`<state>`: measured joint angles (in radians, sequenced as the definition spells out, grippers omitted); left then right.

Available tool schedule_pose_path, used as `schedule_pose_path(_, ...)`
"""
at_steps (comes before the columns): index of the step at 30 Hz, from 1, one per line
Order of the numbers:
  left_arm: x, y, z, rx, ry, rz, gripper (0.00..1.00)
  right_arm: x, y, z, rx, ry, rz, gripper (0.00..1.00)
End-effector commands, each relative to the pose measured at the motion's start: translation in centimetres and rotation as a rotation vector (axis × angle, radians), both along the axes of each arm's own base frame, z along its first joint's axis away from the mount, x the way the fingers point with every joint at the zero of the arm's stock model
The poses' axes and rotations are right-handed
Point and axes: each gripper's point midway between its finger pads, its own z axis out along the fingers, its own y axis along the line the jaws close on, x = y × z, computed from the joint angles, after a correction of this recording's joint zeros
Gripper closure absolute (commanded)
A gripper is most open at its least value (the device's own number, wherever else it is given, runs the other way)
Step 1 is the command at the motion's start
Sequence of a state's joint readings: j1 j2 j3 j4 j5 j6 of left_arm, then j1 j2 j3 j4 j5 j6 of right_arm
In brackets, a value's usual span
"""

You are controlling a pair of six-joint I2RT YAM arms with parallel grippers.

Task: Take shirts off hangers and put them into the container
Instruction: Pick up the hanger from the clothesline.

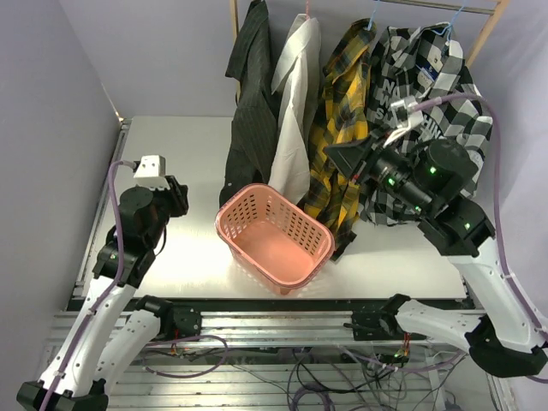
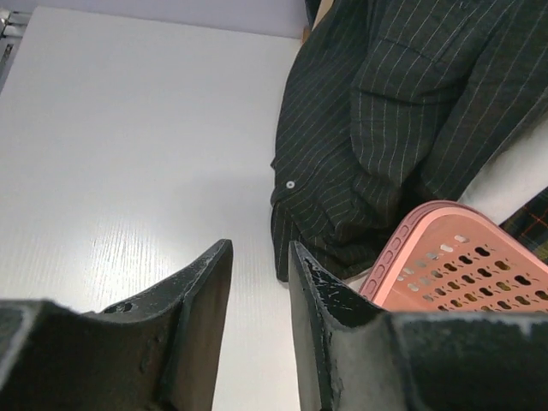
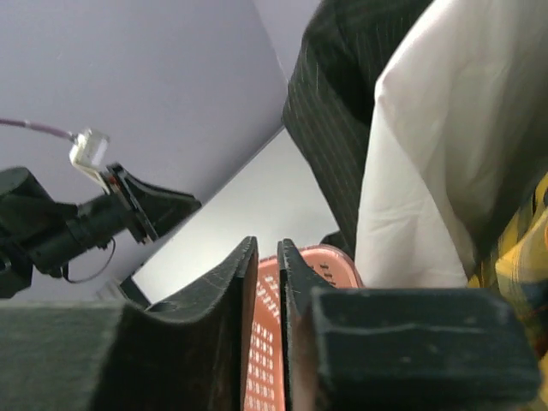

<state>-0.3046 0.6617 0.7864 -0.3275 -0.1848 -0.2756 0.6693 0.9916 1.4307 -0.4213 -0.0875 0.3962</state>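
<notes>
Four shirts hang in a row from the rail at the back: dark pinstriped (image 1: 248,111), plain white (image 1: 295,94), yellow-and-black plaid (image 1: 342,111) and black-and-white checked (image 1: 437,86). A pink hanger hook (image 1: 307,8) and light blue hanger hooks (image 1: 374,15) show above them. The salmon-pink container (image 1: 295,210) stands on the table below the shirts with nothing inside. My left gripper (image 1: 180,199) hovers left of it, open and holding nothing (image 2: 259,248). My right gripper (image 1: 336,154) is raised in front of the plaid shirt, its jaws nearly together on nothing (image 3: 267,244).
Wooden rack poles (image 1: 233,21) rise at both ends of the rail. The pinstriped shirt's hem (image 2: 385,128) reaches the tabletop beside the basket rim (image 2: 445,257). A lilac wall (image 1: 51,103) closes the left side. The right arm's body partly covers the checked shirt.
</notes>
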Motion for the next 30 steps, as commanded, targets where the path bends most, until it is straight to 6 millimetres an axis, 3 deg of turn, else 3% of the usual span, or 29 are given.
schedule_pose_path(1, 0.2, 0.3, 0.3, 0.009, 0.017, 0.018, 0.55, 2.3, 1.6, -1.2, -0.098, 0.018, 0.004, 0.81)
schedule_pose_path(2, 0.2, 0.3, 0.2, 0.012, 0.022, 0.015, 0.52, 2.1, 2.1, -0.9, -0.096, 0.006, 0.034, 0.80)
schedule_pose_path(4, 0.3, 0.4, 0.1, 0.019, 0.026, 0.022, 0.49, 1.2, 3.3, 0.3, -0.072, -0.058, 0.122, 0.62)
schedule_pose_path(5, 0.2, 0.4, 0.0, 0.024, 0.028, 0.020, 0.50, 1.0, 3.7, 0.9, -0.059, -0.085, 0.149, 0.61)
schedule_pose_path(7, 0.1, 0.5, 0.1, 0.021, 0.028, 0.026, 0.50, 1.5, 3.8, 2.6, -0.052, -0.101, 0.133, 0.60)
schedule_pose_path(9, 0.0, 0.8, 0.3, 0.020, 0.019, 0.041, 0.50, 3.5, 4.5, 3.1, -0.102, -0.057, 0.088, 0.60)
schedule_pose_path(14, -0.3, 1.3, 0.8, 0.015, -0.008, 0.062, 0.49, 8.1, 9.1, 3.8, -0.241, -0.035, -0.030, 0.58)
schedule_pose_path(19, -0.2, 1.3, 0.5, 0.017, 0.001, 0.063, 0.51, 12.0, 10.4, 5.3, -0.278, -0.097, -0.267, 0.57)
schedule_pose_path(24, -0.2, 1.1, 0.4, 0.017, 0.005, 0.050, 0.53, 13.9, 10.9, 5.1, -0.227, -0.129, -0.374, 0.58)
schedule_pose_path(30, -0.3, 1.0, 0.7, 0.012, -0.005, 0.044, 0.53, 14.3, 11.5, 6.2, -0.202, -0.165, -0.422, 0.57)
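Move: The top of the dark striped shirt, where its hanger should sit, is roughly 27 cm ahead of the right hand, 13 cm to its left and some 8 cm above. The white shirt's top hangs about as far ahead but only 4 cm left; the container stands on the table about 5 cm ahead, 11 cm left and 38 cm below. From the left hand, the striped shirt's top is about 22 cm ahead, 23 cm right and 26 cm higher. Heading for the upper part of the dark striped shirt, the right hand sweeps about 14 cm forward and 13 cm left in an arc that climbs some 8 cm and sinks most of the way back. The nearly shut fingers open to under half early on; later the wrist swings about 20 degrees clockwise to face more forward, its left side dipping. ##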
